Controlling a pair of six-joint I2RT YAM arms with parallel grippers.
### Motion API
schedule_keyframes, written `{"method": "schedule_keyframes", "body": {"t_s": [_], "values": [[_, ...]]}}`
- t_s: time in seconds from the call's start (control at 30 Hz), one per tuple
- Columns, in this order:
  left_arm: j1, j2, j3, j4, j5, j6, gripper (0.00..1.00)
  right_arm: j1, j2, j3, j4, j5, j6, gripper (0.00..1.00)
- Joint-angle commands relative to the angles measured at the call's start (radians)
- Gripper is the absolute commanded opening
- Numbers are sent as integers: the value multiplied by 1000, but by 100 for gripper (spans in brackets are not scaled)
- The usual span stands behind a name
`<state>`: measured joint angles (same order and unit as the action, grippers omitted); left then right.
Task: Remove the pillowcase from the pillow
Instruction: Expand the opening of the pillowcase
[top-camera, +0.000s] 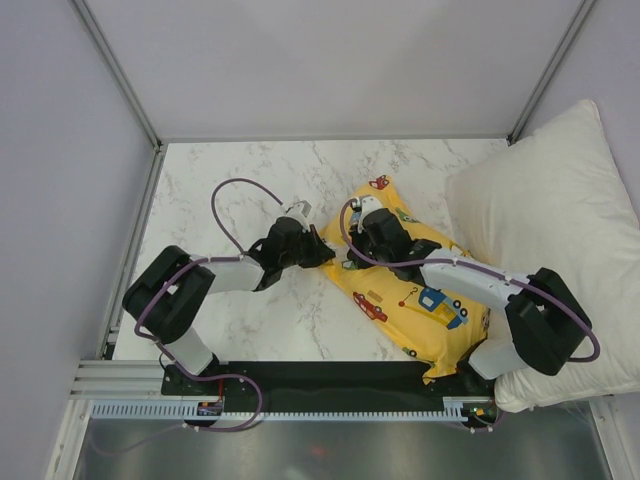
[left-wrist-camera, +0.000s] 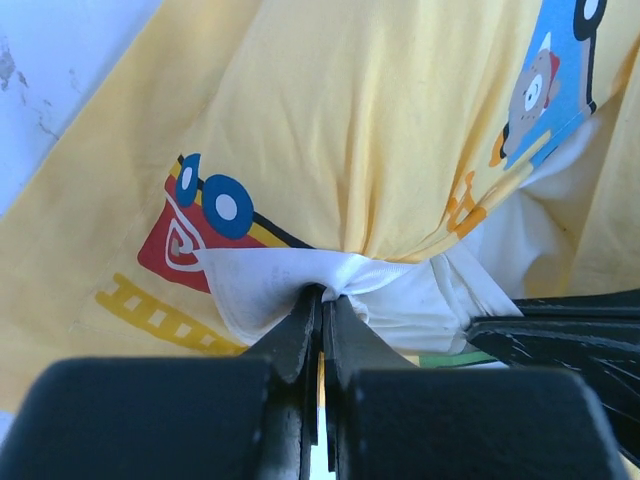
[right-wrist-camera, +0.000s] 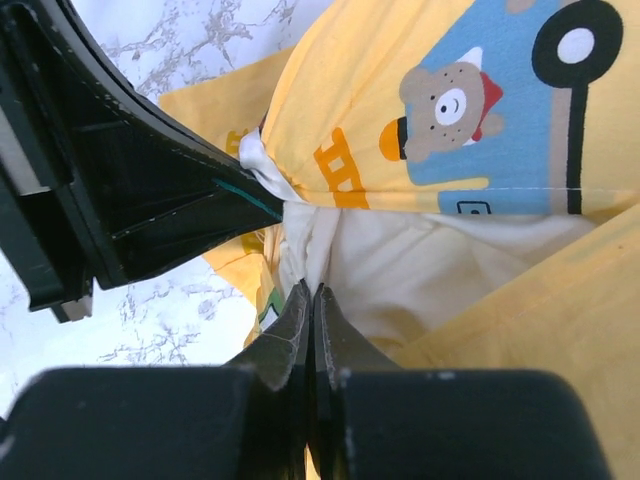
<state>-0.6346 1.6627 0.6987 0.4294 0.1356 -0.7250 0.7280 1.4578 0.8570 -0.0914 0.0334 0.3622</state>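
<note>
The yellow pillowcase (top-camera: 420, 295) with cartoon vehicles lies diagonally on the marble table, its open end toward the centre. Both grippers meet at that opening. My left gripper (left-wrist-camera: 325, 292) is shut on a pinch of the case's edge, whose white inner side is folded outward (left-wrist-camera: 250, 290) below the yellow print (left-wrist-camera: 350, 120). My right gripper (right-wrist-camera: 311, 288) is shut on the cream pillow (right-wrist-camera: 430, 270), which shows between the yellow layers (right-wrist-camera: 340, 90). From above, the left gripper (top-camera: 328, 255) and right gripper (top-camera: 350, 262) almost touch. Most of the pillow is hidden inside the case.
A large white pillow (top-camera: 560, 190) leans at the right, touching the case's far side. The marble table (top-camera: 260, 190) has metal frame posts at its back corners. The left arm's finger (right-wrist-camera: 150, 190) crosses the right wrist view.
</note>
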Motion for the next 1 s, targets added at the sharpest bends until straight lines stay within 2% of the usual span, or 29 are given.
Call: {"method": "schedule_keyframes", "body": {"t_s": [0.0, 0.33, 0.47, 0.57, 0.6, 0.7, 0.8, 0.97], "values": [[35, 71, -45, -158, -332, 72, 2, 24, -109, 4, -136, -162, 35, 0], [-111, 40, -131, -46, -304, 13, 2, 33, -163, 111, -209, -60, -66, 0], [-163, 32, -180, 34, -255, -31, 2, 39, -148, 198, -222, -85, -107, 1], [-178, 5, -240, 112, -228, -73, 2, 42, -100, 247, -223, -86, -112, 22], [-181, -3, -270, 143, -223, -82, 2, 40, -67, 258, -225, -75, -111, 39], [-186, -36, -309, 170, -199, -103, 2, 42, 1, 278, -225, -59, -91, 62], [-194, -64, -343, 229, -165, -120, 2, 65, 58, 283, -212, -66, -75, 66], [-211, -101, -360, 253, -163, -126, 2, 91, 105, 264, -223, 6, -25, 66]]}}
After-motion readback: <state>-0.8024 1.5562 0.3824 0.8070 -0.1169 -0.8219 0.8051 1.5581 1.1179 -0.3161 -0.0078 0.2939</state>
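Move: In the left hand's own fingers sits the pillowcase opening with its white cloth. From the right hand that gripped edge is about 3 cm ahead, 4 cm left and 3 cm lower. The pillowcase's far corner lies some 20 cm ahead of the right hand and 6 cm to its right, while the red car print is about 9 cm back and 4 cm right. Coming free of the white cloth, the right hand draws back slightly, rises about 10 cm and opens wide, then drops back some 6 to 7 cm, ending about 4 cm farther left with its open fingers over the cloth beside the left fingertips. The left hand keeps its pinch on the opening's edge and pulls it back about 5 cm, mostly in the second half. ##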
